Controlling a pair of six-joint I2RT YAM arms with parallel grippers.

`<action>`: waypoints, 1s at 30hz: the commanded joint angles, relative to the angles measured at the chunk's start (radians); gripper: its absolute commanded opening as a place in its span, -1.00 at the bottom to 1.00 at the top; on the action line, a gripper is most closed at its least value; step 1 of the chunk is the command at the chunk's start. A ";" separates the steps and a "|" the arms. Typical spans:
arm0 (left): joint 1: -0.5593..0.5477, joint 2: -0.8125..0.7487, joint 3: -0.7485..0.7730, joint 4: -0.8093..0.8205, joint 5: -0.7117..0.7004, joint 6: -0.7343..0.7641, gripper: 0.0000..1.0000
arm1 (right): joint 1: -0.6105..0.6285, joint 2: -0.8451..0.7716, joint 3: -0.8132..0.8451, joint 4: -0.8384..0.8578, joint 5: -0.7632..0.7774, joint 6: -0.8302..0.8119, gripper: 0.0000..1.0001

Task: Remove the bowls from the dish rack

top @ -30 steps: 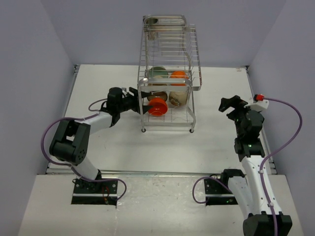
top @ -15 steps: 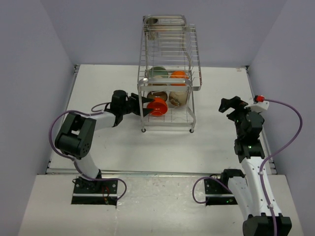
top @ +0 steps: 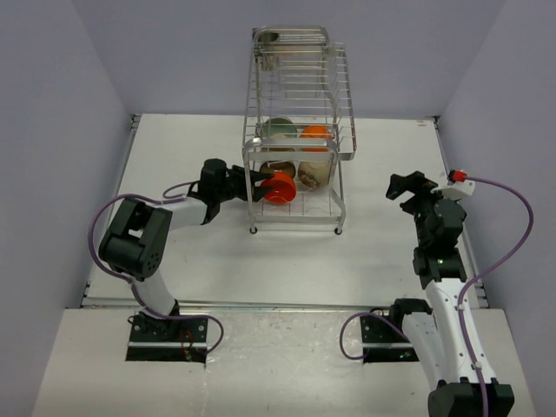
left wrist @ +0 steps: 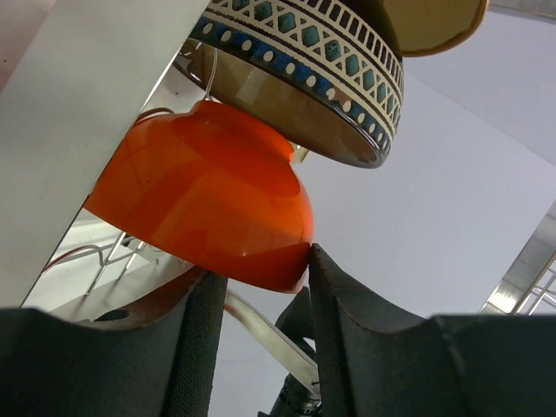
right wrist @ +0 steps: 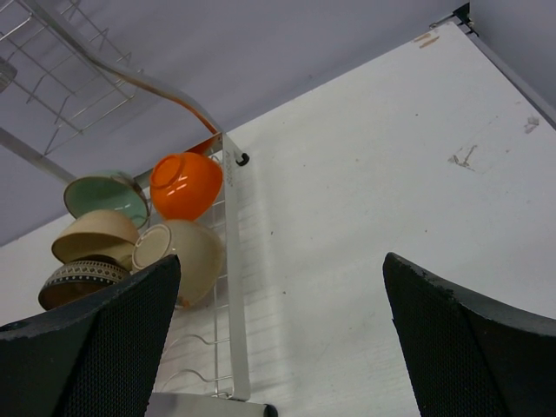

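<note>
The dish rack [top: 295,87] of silver wire stands at the table's far middle. On its lower tier a bright orange bowl [top: 280,187] stands on edge at the left side, and my left gripper [top: 261,182] reaches in from the left. In the left wrist view both fingertips [left wrist: 323,287] are closing around that orange bowl's [left wrist: 208,200] lower rim. A patterned brown bowl [left wrist: 304,78] sits just behind it. A mint green bowl [top: 280,128], a second orange bowl [top: 316,133] and a cream bowl [top: 314,171] are also in the rack. My right gripper [top: 408,187] hangs wide open to the rack's right, holding nothing.
The white table [top: 391,156] is walled at the left, back and right. The right wrist view shows the rack's corner post [right wrist: 233,287] with the bowls [right wrist: 185,184] stacked behind it. A purple cable [top: 512,234] loops beside the right arm.
My left gripper has lowered slightly at the rack and its fingers have narrowed onto the orange bowl's rim. The right arm has stayed still.
</note>
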 commanded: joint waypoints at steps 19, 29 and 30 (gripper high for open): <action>-0.021 0.009 -0.004 0.107 -0.044 -0.037 -1.00 | 0.002 0.001 -0.006 0.049 -0.017 -0.010 0.98; -0.006 0.003 -0.019 0.274 0.049 0.012 -1.00 | 0.002 0.006 -0.011 0.054 -0.020 -0.008 0.98; -0.004 0.000 -0.019 0.279 0.053 0.018 -1.00 | 0.002 0.006 -0.009 0.055 -0.022 -0.008 0.98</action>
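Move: The red bowl in the rack's lower front lies about 5 cm to the right of the left hand, 1 cm back and some 3 cm lower, its near rim at the open fingertips. The patterned bowl stands about 5 cm behind it, 4 cm ahead of the hand and 4 cm right; the cream bowl is 14 cm right, 2 cm ahead. From the idle right hand the red bowl lies about 32 cm left, 7 cm ahead and 15 cm lower. The red bowl's rim, on the side nearest the left hand, gets pinched as the roughly half-open fingers close almost fully on it. While closing, the left hand rises about 2 cm and eases 1 cm right and slightly forward; it pauses with the grip held, then lifts again to about 3.5 cm in all, fingers tipping up some 10 degrees. ##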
